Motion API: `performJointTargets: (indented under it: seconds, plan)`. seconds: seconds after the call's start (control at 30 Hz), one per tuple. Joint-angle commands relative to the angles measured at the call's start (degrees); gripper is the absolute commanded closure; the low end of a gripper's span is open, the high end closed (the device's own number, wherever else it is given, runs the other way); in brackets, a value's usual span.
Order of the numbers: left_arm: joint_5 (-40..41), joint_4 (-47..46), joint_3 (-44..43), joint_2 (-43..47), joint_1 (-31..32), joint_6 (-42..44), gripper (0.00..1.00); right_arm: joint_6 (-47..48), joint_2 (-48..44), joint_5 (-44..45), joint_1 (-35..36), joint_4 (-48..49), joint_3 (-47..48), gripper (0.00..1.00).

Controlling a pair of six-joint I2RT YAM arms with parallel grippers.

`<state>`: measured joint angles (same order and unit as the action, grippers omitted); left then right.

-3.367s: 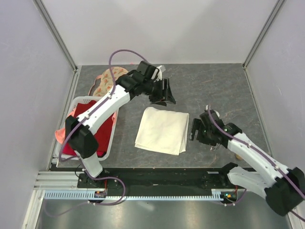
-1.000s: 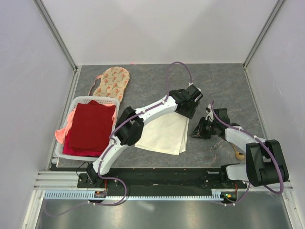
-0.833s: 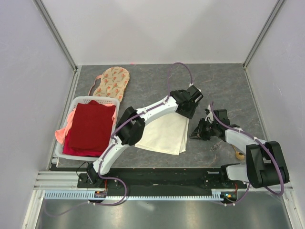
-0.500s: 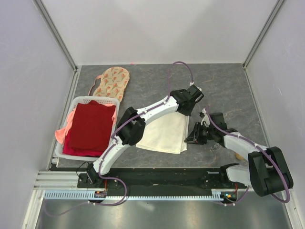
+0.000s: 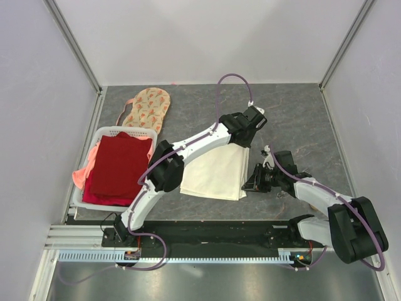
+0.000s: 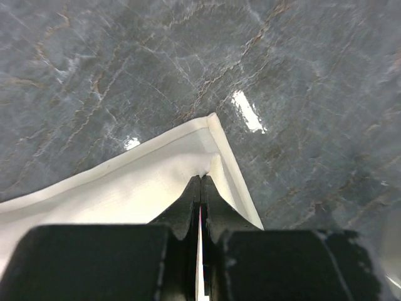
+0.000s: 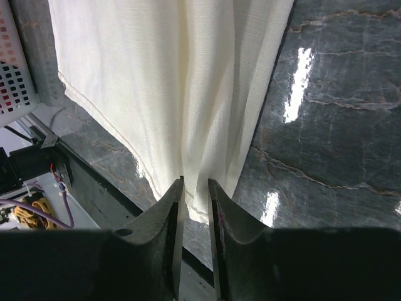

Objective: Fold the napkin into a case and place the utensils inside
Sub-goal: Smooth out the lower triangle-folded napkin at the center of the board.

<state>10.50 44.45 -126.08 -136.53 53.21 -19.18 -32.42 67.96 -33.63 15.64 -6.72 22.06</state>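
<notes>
The cream-white napkin (image 5: 213, 172) lies folded to a rectangle on the grey table. My left gripper (image 5: 244, 142) is at its far right corner. In the left wrist view the gripper (image 6: 201, 178) is shut on that corner of the napkin (image 6: 125, 188). My right gripper (image 5: 246, 185) is at the near right corner. In the right wrist view the gripper (image 7: 195, 182) stands nearly closed with the bunched edge of the napkin (image 7: 175, 81) pinched between the fingers. The utensils are hidden, and I see no case shape.
A white basket (image 5: 103, 135) holding a red cloth (image 5: 119, 166) stands at the left, with a pink cloth (image 5: 80, 177) hanging over its side. A peach floral cloth (image 5: 145, 108) lies behind it. Enclosure walls ring the table.
My left gripper has come from the far left side to the napkin's far right corner and closed on it. My right gripper has slid left and nearer, onto the near right corner.
</notes>
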Motion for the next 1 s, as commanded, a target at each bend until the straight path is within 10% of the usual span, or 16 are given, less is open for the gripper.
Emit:
performJointTargets:
  seconds: [0.0,0.47,0.97]
  plan:
    - [1.5,-1.9,0.0,6.0,-0.4,-0.4,0.98,-0.9,0.8,-0.2,0.3,3.5,-1.8,0.72]
    - [-0.4,-2.4,-1.2,5.6,-1.0,-1.1,0.98,-3.5,5.0,-5.0,1.1,11.7,-4.7,0.74]
    - [-2.6,-2.5,-2.0,4.0,-1.0,-1.7,0.98,-0.9,-3.1,-3.2,-4.0,2.6,0.8,0.36]
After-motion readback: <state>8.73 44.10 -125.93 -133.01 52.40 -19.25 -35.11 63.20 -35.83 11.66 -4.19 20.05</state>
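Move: The left hand already pinches the napkin's upper layer just inside its far right corner, the lower layer's corner being about 3 cm ahead, 2 cm right and 4 cm below; the near right corner lies some 18 cm back and 2 cm left. From the right hand, that near corner is about 3 cm back, 1 cm left and 2 cm below, the near left corner 22 cm left and 2 cm back, and the silver utensil 14 cm right, level with it. Still pinching the upper layer, the left hand pulls it straight up about 3.5 cm off the lower layer, then holds there. At the near right end the right hand, fingers astride the cloth, sinks some 1.5 cm and eases slightly back, then turns upward about 3 cm, going a little forward and right as its fingers spread wide. ##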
